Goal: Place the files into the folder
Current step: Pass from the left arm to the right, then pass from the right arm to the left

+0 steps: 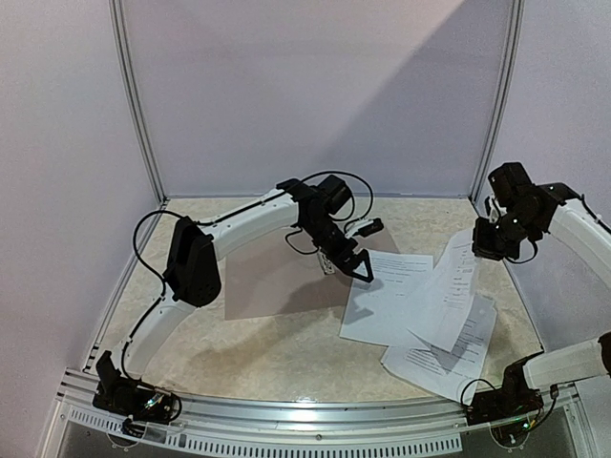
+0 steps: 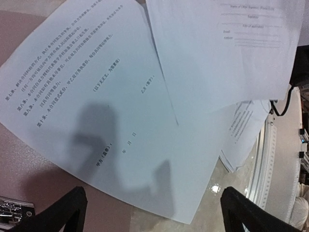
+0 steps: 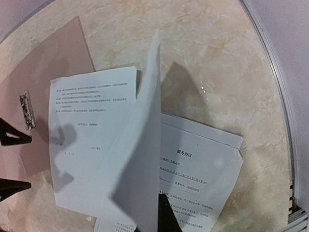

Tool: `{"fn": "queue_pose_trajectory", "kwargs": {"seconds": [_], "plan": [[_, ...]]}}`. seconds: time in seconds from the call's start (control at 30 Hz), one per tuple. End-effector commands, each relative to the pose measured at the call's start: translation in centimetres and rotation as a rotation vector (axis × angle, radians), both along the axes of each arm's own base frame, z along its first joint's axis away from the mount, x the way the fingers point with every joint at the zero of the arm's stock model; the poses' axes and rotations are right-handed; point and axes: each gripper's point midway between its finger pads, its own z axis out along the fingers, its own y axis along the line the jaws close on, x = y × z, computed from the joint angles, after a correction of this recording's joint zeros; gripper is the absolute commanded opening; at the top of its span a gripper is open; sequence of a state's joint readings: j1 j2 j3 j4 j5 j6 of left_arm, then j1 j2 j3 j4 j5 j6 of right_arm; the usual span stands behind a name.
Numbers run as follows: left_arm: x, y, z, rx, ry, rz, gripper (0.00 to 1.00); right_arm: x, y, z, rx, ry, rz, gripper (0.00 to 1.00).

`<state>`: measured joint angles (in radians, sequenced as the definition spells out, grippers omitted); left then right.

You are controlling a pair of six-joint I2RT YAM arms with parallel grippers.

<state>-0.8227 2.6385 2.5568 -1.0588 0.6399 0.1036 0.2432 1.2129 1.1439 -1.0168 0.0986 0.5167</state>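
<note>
The tan folder point(image 1: 272, 281) lies open and flat at mid-table, its silver clip point(image 3: 27, 110) showing. One printed file point(image 1: 387, 296) lies flat with its left edge overlapping the folder point(image 2: 29, 159). My left gripper point(image 1: 348, 262) hovers over that overlap, open, its fingers point(image 2: 63, 212) spread wide with nothing between them. My right gripper point(image 1: 496, 239) is shut on a second file point(image 1: 460, 281), which hangs lifted off the table and shows edge-on as a file point(image 3: 152, 121) in the right wrist view. A third file point(image 1: 444, 358) lies flat beneath it.
The beige marbled tabletop point(image 1: 286, 353) is ringed by a metal rail point(image 1: 305, 412) at the near edge and white walls behind. The left arm's elbow point(image 1: 191, 262) stands over the folder's left side.
</note>
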Motion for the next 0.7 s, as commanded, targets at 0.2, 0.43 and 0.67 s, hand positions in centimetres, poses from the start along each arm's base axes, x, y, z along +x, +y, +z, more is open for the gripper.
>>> {"fn": "queue_pose_trajectory", "kwargs": {"seconds": [0.2,0.43,0.67], "plan": [[1.6,8.0,13.0,-0.171,-0.177,-0.097,1.00,1.9,13.7,10.3,0.091,-0.098,0.692,0.00],[3.7,16.9,20.6,-0.295,-0.271,0.017,0.99,-1.5,25.9,19.7,0.295,-0.376,1.231,0.00],[1.3,20.7,22.1,-0.397,-0.268,0.021,1.00,-3.7,28.6,24.5,0.438,-0.658,1.427,0.00]]}}
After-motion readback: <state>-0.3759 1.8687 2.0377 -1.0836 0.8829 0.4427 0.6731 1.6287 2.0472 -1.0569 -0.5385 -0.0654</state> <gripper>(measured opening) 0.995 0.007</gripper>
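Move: The right hand already pinches one file in the air; the folder towards which it swings lies open, its middle about 33 cm to the left, 11 cm ahead and 19 cm below. A loose sheet on the table is some 17 cm left and 1 cm ahead of this hand, the remaining stack about 6 cm left and 11 cm back, both some 19 cm below. From the open left hand the folder's middle is about 10 cm left, 8 cm ahead and 9 cm below. The right arm keeps its pinch on the file's edge and sweeps it left by about 27 cm and up by about 21 cm, from beside the stack past the loose sheet to high over the folder's right side, the wrist turning some 75 degrees counter-clockwise and tipping up so the fingers come to face the left arm. The left hand, empty and still wide open, clears out at the same time, rising steeply and going left from above the loose sheet to high over the folder's left part, with the wrist rolling and tilting moderately. ##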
